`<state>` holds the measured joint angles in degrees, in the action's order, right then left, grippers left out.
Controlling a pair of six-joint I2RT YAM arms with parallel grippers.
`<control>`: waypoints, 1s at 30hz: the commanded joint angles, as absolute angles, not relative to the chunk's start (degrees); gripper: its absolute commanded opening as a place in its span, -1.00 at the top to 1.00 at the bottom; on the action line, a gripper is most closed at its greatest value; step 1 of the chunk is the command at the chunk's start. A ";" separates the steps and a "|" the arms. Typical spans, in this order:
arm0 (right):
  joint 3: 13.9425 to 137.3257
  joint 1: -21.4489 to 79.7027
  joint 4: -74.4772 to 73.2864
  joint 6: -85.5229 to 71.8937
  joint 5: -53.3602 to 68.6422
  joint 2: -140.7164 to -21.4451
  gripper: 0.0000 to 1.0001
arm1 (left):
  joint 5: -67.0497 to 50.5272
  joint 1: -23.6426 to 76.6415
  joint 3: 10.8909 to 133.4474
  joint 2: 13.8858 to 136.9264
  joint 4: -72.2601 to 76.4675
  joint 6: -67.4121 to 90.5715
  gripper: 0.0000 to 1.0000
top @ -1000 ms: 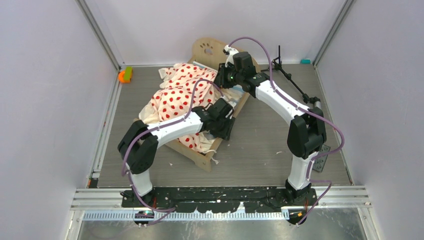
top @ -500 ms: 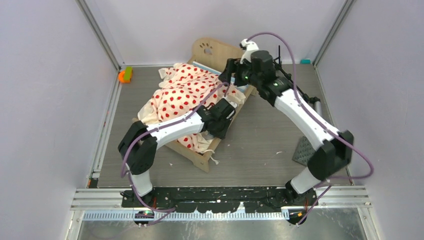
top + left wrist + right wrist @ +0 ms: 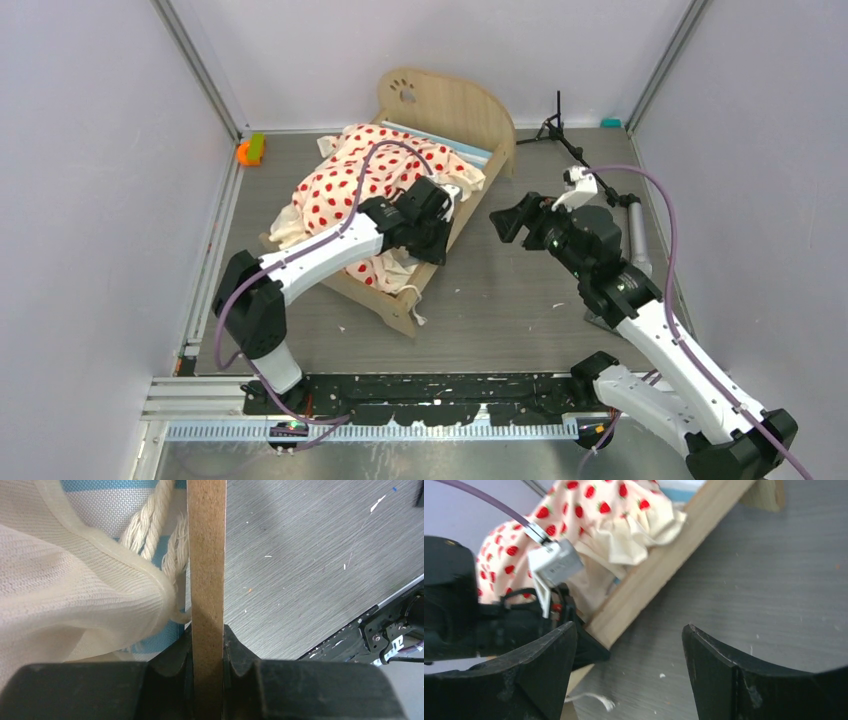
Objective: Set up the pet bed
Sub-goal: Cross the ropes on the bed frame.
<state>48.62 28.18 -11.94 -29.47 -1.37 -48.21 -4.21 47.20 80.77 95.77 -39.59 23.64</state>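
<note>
The pet bed (image 3: 455,105) stands left of centre, its paw-print headboard at the far end. Cream red-dotted bedding (image 3: 345,185) lies heaped over the blue-white striped mattress (image 3: 475,155). My left gripper (image 3: 440,228) is shut on the bed's right side rail; in the left wrist view the wooden rail (image 3: 206,570) stands edge-on, pinched between the jaws of the gripper (image 3: 206,647), with cream bedding (image 3: 65,595) and mattress (image 3: 107,502) to its left. My right gripper (image 3: 505,222) hangs open over bare floor right of the bed. Its wrist view shows the gripper (image 3: 629,645) empty, the rail (image 3: 659,565) beyond.
A black tripod stand (image 3: 560,125) is at the back right, with a grey cylinder (image 3: 635,225) near the right wall. A dark studded mat (image 3: 598,316) peeks out under the right arm. An orange and green toy (image 3: 250,150) lies by the left wall.
My right gripper opened at the bed's head end and pulled back right and nearer. My left gripper closed on the side rail, and the bed shifted toward the back wall.
</note>
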 commanded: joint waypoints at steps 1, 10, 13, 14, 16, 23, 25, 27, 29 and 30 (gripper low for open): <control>44.59 28.36 -11.69 -32.46 -5.21 -43.57 -0.62 | -7.47 48.45 78.98 92.81 -30.12 24.61 1.00; 41.82 28.34 -14.39 -31.81 -5.93 -40.49 -0.62 | -3.46 51.82 75.33 96.69 -27.81 24.15 1.00; 41.75 28.38 -14.99 -31.77 -5.89 -40.08 -0.63 | -2.96 52.41 75.61 97.07 -27.98 24.24 0.71; 41.65 28.34 -15.04 -31.88 -5.89 -39.89 -0.63 | -2.78 52.51 75.70 96.97 -28.10 24.25 0.60; 41.29 28.33 -15.08 -31.95 -5.81 -39.61 -0.62 | -2.35 52.56 76.56 96.71 -28.82 24.11 0.43; 40.66 28.32 -15.03 -32.82 -5.35 -38.88 -0.63 | -1.68 52.65 79.37 95.95 -32.07 23.29 0.12; 40.46 28.38 -15.12 -32.95 -5.29 -38.64 -0.63 | -1.47 52.62 79.74 95.83 -32.67 23.29 0.11; 40.28 28.38 -15.06 -33.04 -5.22 -38.52 -0.63 | -1.21 52.65 80.09 95.75 -33.35 23.26 0.10; 40.21 28.39 -15.07 -33.12 -5.11 -38.50 -0.63 | -0.83 52.65 80.28 95.67 -34.11 23.29 0.11; 40.09 28.38 -15.01 -33.21 -5.10 -38.46 -0.63 | -0.80 52.65 80.25 95.49 -34.22 23.29 0.11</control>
<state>40.21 28.18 -16.21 -32.23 -4.84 -39.42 -0.08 52.16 77.08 99.09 -35.03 23.44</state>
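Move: The left fingers already grip the near-right side rail of the raised bed frame, so the rail lies right at the hand point. The dangling rope end is roughly 12 cm back, 5 cm left and 8 cm lower. The blanket frill draped over the rail is some 17 cm ahead and 7 cm right, about level. From the empty right hand, the gripped rail lies around 14 cm left, 7 cm back and 13 cm down. Downward, the left hand lowers the pinched rail about 5 cm towards the table, easing slightly back with a small roll, then opens its fingers to let the rail go and lifts a little over 1 cm, edging right. The open, empty right hand sinks about 4 cm, drawing slightly back and right. ##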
